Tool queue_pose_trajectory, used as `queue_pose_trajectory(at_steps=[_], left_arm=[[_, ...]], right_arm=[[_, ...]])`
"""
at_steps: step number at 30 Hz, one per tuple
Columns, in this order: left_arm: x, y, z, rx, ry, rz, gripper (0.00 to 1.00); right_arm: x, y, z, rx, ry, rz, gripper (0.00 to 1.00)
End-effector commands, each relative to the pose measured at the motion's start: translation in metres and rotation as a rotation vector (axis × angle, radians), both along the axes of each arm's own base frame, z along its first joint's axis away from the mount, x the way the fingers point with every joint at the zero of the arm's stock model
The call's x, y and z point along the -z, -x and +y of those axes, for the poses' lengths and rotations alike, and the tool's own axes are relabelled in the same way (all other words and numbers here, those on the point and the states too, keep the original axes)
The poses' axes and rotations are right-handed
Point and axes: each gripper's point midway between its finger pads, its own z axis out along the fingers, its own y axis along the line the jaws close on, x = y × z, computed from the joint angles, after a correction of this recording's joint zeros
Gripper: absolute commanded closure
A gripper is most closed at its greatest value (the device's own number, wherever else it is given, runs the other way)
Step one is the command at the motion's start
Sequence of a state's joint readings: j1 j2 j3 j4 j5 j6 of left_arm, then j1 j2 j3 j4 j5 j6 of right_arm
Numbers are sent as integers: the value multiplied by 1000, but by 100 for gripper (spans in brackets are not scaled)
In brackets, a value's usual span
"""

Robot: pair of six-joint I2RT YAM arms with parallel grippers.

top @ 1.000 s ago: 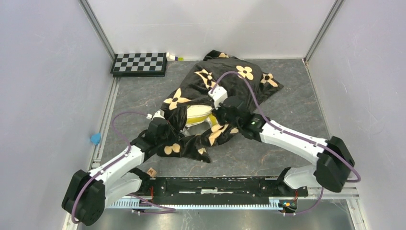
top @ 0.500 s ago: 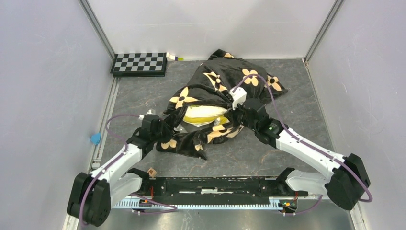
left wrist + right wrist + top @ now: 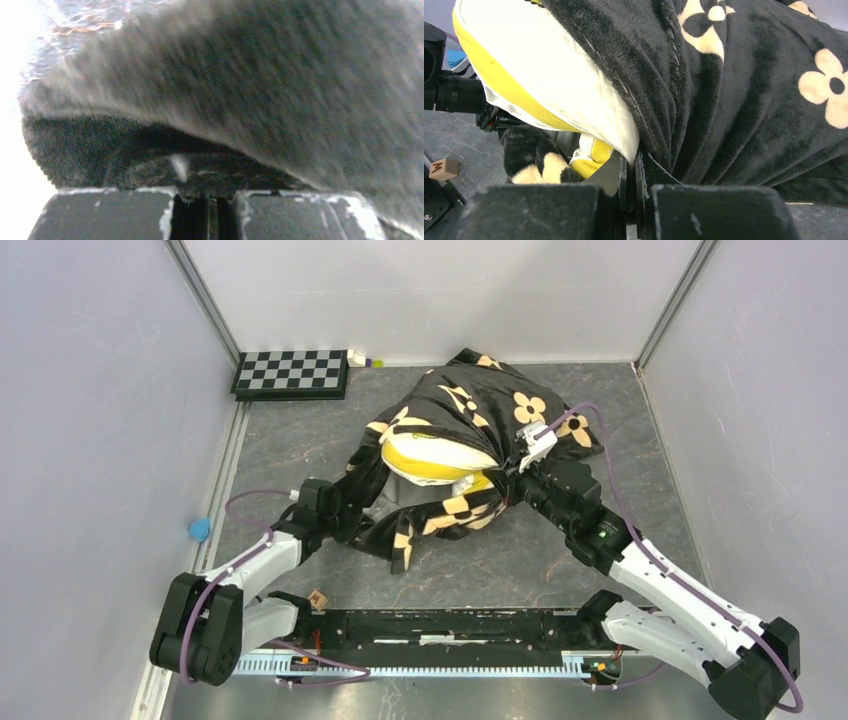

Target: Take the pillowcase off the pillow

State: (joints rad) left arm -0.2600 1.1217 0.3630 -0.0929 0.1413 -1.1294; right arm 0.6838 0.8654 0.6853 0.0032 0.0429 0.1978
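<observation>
The black pillowcase [image 3: 470, 415] with tan flowers lies bunched over the pillow [image 3: 432, 458], whose cream face and yellow band bulge out of the open mouth at the front. My left gripper [image 3: 347, 516] is shut on the pillowcase's front-left flap. In the left wrist view blurred dark fabric [image 3: 280, 90] fills the frame and a tuft sits in the shut left gripper [image 3: 206, 194]. My right gripper [image 3: 512, 472] is shut at the pillow's right corner. In the right wrist view the right gripper [image 3: 631, 167] pinches white pillow cloth [image 3: 574, 85] right beside the pillowcase hem [image 3: 724, 100].
A black-and-white checkerboard [image 3: 291, 372] lies at the back left with a small white-and-yellow object [image 3: 362, 360] beside it. A small wooden cube [image 3: 318, 599] sits near the front rail [image 3: 450, 630]. A blue object [image 3: 200, 529] lies beyond the left edge. Walls stand close on three sides.
My right gripper has swung to the right, taking pillow and pillowcase bulk along. More of the cream-and-yellow pillow shows. My left gripper has barely moved.
</observation>
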Motion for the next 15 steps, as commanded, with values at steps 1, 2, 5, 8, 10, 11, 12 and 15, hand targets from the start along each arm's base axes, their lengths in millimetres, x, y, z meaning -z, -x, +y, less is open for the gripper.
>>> queue_pose_trajectory(at_steps=[1,2,5,8,10,11,12,15], left_arm=[[-10,-13,13,70,-207,-79,90],[-22,-16,8,87,-221,-114,89],[-53,-16,-7,150,-252,-219,84],[-72,-9,-14,217,-260,-278,73],[-84,-5,-16,259,-253,-327,65],[-89,-2,-17,267,-247,-339,57],[-96,0,-18,276,-232,-359,51],[-122,14,-31,327,-133,-436,34]], right_arm=[[-79,-19,-2,46,-177,-181,100],[-79,-18,5,14,-191,-167,100],[-80,-14,23,-63,-249,-142,100],[-79,-15,30,-90,-273,-129,100],[-74,-17,34,-96,-263,-114,100],[-70,-18,36,-101,-255,-104,100],[-66,-19,37,-103,-248,-97,100],[-52,-21,42,-117,-230,-69,100]])
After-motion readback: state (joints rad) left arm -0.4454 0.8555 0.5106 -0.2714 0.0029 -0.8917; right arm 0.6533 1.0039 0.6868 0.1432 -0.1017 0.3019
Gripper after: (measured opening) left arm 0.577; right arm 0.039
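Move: The bared end of the pillow lies about 14 cm to the right of the left hand, 12 cm ahead and 8 cm higher; the pillowcase's left rim is 3 cm right, 13 cm ahead and 5 cm up. The pillowcase's patterned near flap runs from the left fingers, its middle roughly 15 cm right and 1 cm ahead. From the right hand, which grips the pillow's edge, the bared pillow's middle is some 11 cm left, 7 cm ahead and 9 cm below. The pillowcase's near flap, nearly shut in the left fingers at first, is let go as they open past halfway; that hand rises about 9 cm and drifts 2 cm right, tipping its fingers up and swinging slightly clockwise. The pillow's edge stays pinched in the right hand, which eases some 3 cm left towards the left arm, with a slight roll. ##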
